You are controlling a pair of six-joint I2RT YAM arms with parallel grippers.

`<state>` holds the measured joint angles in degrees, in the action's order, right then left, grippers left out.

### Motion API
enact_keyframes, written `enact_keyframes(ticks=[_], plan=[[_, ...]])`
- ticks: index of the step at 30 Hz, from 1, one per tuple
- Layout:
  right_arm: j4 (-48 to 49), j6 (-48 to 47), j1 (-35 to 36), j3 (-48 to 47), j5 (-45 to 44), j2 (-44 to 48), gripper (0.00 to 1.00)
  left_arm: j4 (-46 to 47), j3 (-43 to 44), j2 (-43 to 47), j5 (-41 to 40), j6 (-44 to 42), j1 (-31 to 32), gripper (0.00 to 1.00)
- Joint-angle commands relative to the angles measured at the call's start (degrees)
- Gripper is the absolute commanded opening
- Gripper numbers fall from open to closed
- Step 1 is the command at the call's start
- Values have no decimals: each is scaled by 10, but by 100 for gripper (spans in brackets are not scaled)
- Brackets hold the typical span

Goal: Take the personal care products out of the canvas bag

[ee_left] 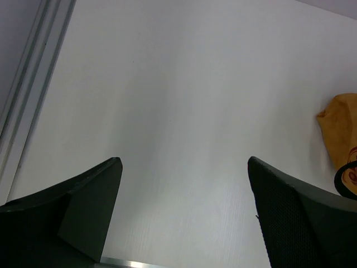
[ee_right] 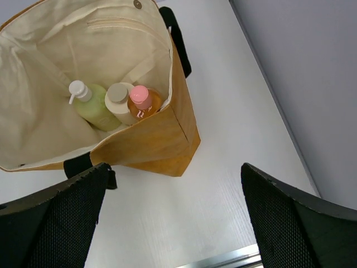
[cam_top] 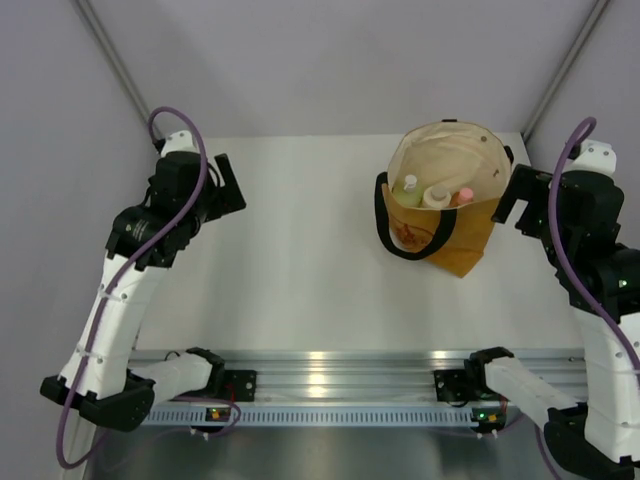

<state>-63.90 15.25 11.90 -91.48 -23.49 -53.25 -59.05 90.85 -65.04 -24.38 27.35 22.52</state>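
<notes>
The mustard-tan canvas bag stands open at the table's far right, cream lining showing, black strap hanging at its left. Inside it I see the yellow-green pump bottle, the cream round jar and the orange bottle with pink cap, side by side. The clear black-capped bottle is hidden. My right gripper is open and empty just right of the bag; in its wrist view the bag lies ahead. My left gripper is open and empty far left, over bare table.
A corner of the bag shows at the right edge of the left wrist view. A metal rail runs along the near table edge between the arm bases. Grey walls close in the back and sides.
</notes>
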Motion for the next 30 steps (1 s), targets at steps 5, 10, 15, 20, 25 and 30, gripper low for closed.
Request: enact_keyframes(ticks=[5, 10, 15, 20, 25, 30], plan=[[17, 13, 8, -1, -18, 10, 100, 25, 54, -25, 32, 42, -1, 98], [21, 25, 8, 12, 8, 10, 99, 29, 79, -72, 124, 112, 2, 98], [33, 43, 8, 21, 45, 8, 99, 44, 122, -145, 177, 180, 54, 98], [33, 41, 8, 16, 56, 15, 99, 69, 200, -253, 199, 198, 110, 98], [33, 37, 8, 26, 90, 30, 100, 89, 304, -358, 207, 177, 161, 98], [33, 29, 8, 31, 141, 37, 100, 120, 365, -474, 284, 160, 180, 93]])
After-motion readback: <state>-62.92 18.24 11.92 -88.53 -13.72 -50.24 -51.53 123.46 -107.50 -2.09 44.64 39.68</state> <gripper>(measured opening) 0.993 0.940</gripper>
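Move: About 32 cm to the left hand's right, some 7 cm ahead and 10 cm lower is the canvas bag's left rim; the black front handle hangs about 36 cm to that hand's right, level with it fore and aft and 15 cm below. Inside stands the green bottle, 37 cm right and 8 cm ahead. From the right hand, the left rim is some 24 cm left and 13 cm ahead, the pink-capped bottle 5 cm left and 13 cm ahead. Sweeping right across the open table to the bag's left side, the left hand gathers speed over some 28 cm, edging about 9 cm forward and sinking slightly late on. Its wrist swings clockwise and rolls left side down, each roughly 25 degrees, fingers still open. The open right hand drifts about 3 cm left, turning a little counter-clockwise. ##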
